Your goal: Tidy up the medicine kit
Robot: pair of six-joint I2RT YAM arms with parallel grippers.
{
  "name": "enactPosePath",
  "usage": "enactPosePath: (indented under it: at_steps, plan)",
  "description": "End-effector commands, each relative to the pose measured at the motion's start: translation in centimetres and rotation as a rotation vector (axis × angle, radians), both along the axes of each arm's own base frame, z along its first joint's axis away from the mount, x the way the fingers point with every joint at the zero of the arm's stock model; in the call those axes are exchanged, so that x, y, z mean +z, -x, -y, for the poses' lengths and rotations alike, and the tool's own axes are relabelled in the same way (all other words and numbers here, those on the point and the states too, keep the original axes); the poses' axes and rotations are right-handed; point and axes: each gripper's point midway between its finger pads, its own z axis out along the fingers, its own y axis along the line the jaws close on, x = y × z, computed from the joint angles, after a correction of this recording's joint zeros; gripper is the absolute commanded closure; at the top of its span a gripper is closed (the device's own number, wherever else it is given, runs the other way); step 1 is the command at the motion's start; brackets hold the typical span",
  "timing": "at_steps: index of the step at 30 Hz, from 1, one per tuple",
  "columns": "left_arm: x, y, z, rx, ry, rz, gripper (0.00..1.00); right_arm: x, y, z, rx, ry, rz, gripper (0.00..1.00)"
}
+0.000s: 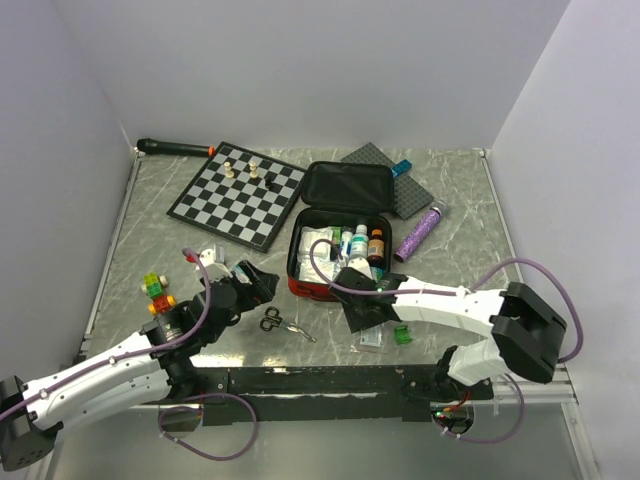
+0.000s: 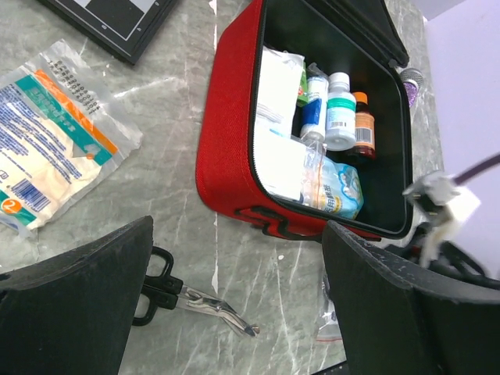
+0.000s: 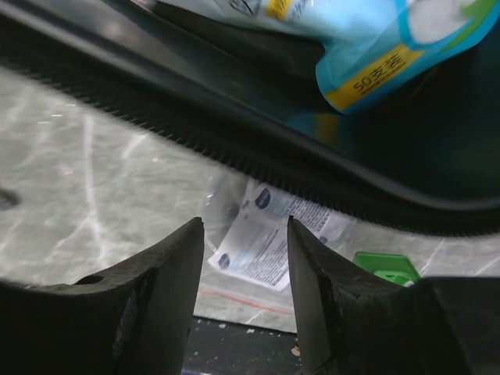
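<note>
The red medicine kit (image 1: 297,265) lies open mid-table, lid (image 1: 346,186) folded back, with bottles (image 1: 360,243) and white packets inside. My left gripper (image 1: 256,284) hovers wide open left of the kit, over black-handled scissors (image 2: 187,298) on the table. The left wrist view shows the kit's red wall (image 2: 226,141), with nothing between the left gripper's (image 2: 238,234) fingers. My right gripper (image 1: 364,312) sits at the kit's front edge. In its wrist view the right gripper (image 3: 244,226) is open above a clear bag holding a leaflet (image 3: 266,244), below the kit's zip rim (image 3: 273,156).
A sealed gauze packet (image 2: 47,141) lies left of the kit. A chessboard (image 1: 237,193) with a few pieces, grey plates (image 1: 405,190), a purple tube (image 1: 420,232) and a black tool (image 1: 175,147) sit farther back. Toy bricks (image 1: 157,292) and a green piece (image 1: 402,335) lie near the front.
</note>
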Motion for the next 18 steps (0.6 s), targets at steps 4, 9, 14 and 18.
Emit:
enactPosePath:
  at_steps: [4, 9, 14, 18]
  plan:
    - [0.3, 0.3, 0.3, -0.008, 0.047, -0.004, 0.07, -2.1, 0.5, 0.7, -0.038, 0.075, -0.048, 0.47]
    - [0.1, 0.4, 0.2, -0.009, 0.049, -0.008, 0.07, -2.4, 1.2, 0.8, -0.028, 0.08, -0.073, 0.59]
    - [0.0, 0.4, 0.1, -0.006, 0.052, -0.004, 0.07, -1.6, 1.8, 0.7, -0.01, 0.083, -0.07, 0.81]
    - [0.0, 0.4, 0.3, -0.011, 0.054, -0.004, 0.07, -0.3, 1.9, 0.3, 0.015, 0.088, -0.049, 0.98]
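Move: The clear packet with the white cards lies almost right below the right hand's open fingers, roughly 3 cm down and 2 cm to the right. The green piece is about 8 cm to this hand's right and 1 cm back; the red medicine bag's middle is some 15 cm ahead and 6 cm to the left, its front wall much nearer. From the left hand, the packet is about 25 cm right, 6 cm back and 15 cm below. Down goes the right hand, about 2 cm in front of the medicine bag onto the clear packet, its fingers pointing steeply down and tilting only some 5 degrees. Once low it stays at that height and shuts its half-open fingers almost fully, the tips coming together at the packet's left part, then eases back a little, 1 cm at most. ##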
